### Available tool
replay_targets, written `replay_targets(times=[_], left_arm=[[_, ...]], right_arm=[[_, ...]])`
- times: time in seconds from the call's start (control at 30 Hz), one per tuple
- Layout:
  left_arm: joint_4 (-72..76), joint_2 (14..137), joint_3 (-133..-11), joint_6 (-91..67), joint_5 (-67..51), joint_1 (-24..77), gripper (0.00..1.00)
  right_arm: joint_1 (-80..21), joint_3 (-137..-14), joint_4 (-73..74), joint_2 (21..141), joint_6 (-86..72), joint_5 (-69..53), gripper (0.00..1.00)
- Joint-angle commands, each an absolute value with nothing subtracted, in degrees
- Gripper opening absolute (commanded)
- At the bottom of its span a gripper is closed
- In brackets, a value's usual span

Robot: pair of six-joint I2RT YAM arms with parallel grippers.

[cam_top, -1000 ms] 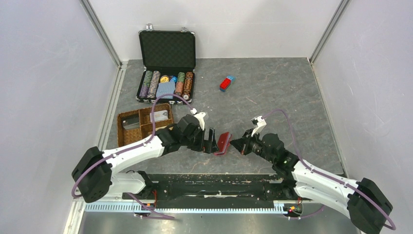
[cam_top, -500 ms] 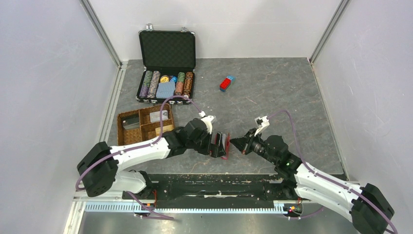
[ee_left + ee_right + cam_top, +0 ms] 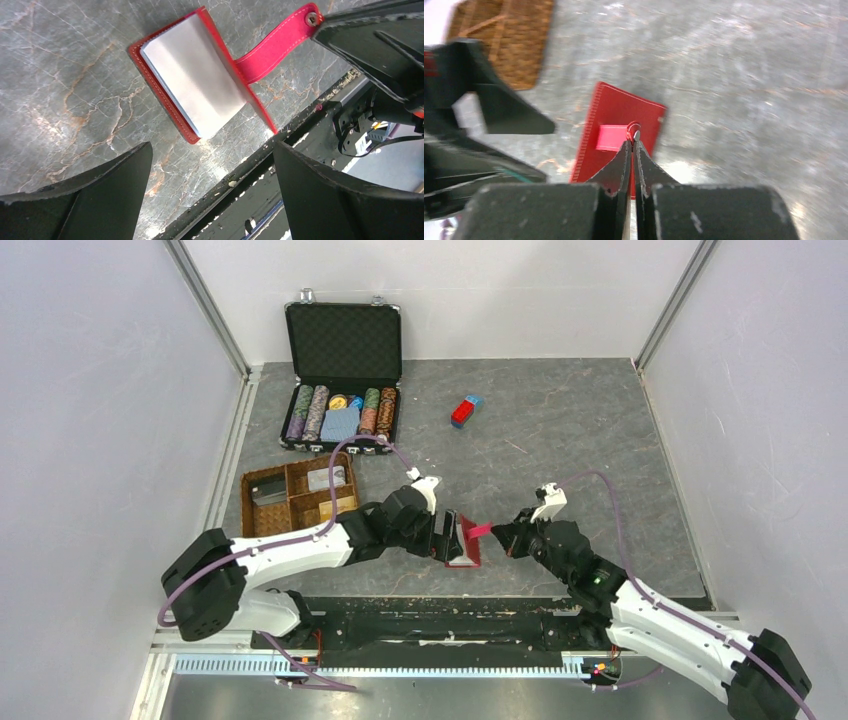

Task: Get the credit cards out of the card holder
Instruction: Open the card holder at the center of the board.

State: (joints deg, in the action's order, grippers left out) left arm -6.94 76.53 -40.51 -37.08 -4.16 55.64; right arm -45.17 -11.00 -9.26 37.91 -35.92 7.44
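Observation:
The card holder (image 3: 466, 551) is a small red wallet lying near the table's front edge. In the left wrist view its red border (image 3: 140, 56) frames a pale card face (image 3: 195, 90); I cannot tell how many credit cards are inside. A red strap (image 3: 275, 50) with a snap runs from it to my right gripper (image 3: 498, 533), which is shut on the strap's end (image 3: 613, 137). My left gripper (image 3: 450, 537) hangs open just over the holder (image 3: 609, 112), its fingers (image 3: 100, 200) well apart and touching nothing.
An open case of poker chips (image 3: 342, 390) stands at the back left. A wicker tray (image 3: 295, 495) sits behind my left arm. A red-and-blue block (image 3: 466, 410) lies at the back centre. The black front rail (image 3: 450, 605) runs just below the holder.
My left gripper has moved right over the holder. The holder's strap now stretches out to the right in my shut right gripper.

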Motion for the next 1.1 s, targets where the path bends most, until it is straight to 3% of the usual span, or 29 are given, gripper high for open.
replay_targets(times=[0.0,0.33,0.87,1.07], left_arm=[[-5.1,74.1,-39.2,-40.3,-0.4,55.9,0.95],[-5.6,74.6,-39.3,-40.9,3.8,55.8,0.88],[-2.8,82.3,-43.9,-40.2,2.4,55.7,0.54],[-2.0,88.0,-48.0,-39.3,-1.0,55.8,0.47]], right_arm=[[-45.3,-10.9,2.1,37.4,-34.6,20.3,0.00],[-44.9,-10.7,7.0,40.5,-36.6,25.4,0.00],[-43.5,-9.7,8.6,42.9,-39.9,27.0,0.00],[-43.5,-9.6,8.6,41.8,-39.8,26.6,0.00]])
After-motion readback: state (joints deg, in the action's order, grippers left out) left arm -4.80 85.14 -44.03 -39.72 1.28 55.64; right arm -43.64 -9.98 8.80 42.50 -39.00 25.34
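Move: Half open, with its clasp strap already pinched in the right hand and its cover standing up, the card holder has its middle about 5 cm to that hand's left, 1 cm back and some 9 cm below. The left hand hovers close over it: the card holder lies about 3 cm to its right, level ahead, roughly 7 cm down. The wicker tray is some 34 cm to the left hand's left and 9 cm farther out. Swinging the strap over and down, the right hand keeps its pinch and goes about 9 cm right and as far down, laying the cover towards the board while its wrist turns some 20 degrees clockwise and rolls left side down. The left hand eases some 2.5 cm forward and as far down over the white page, turning back rightwards late, its fingers closing to about half; no touch can be seen. ##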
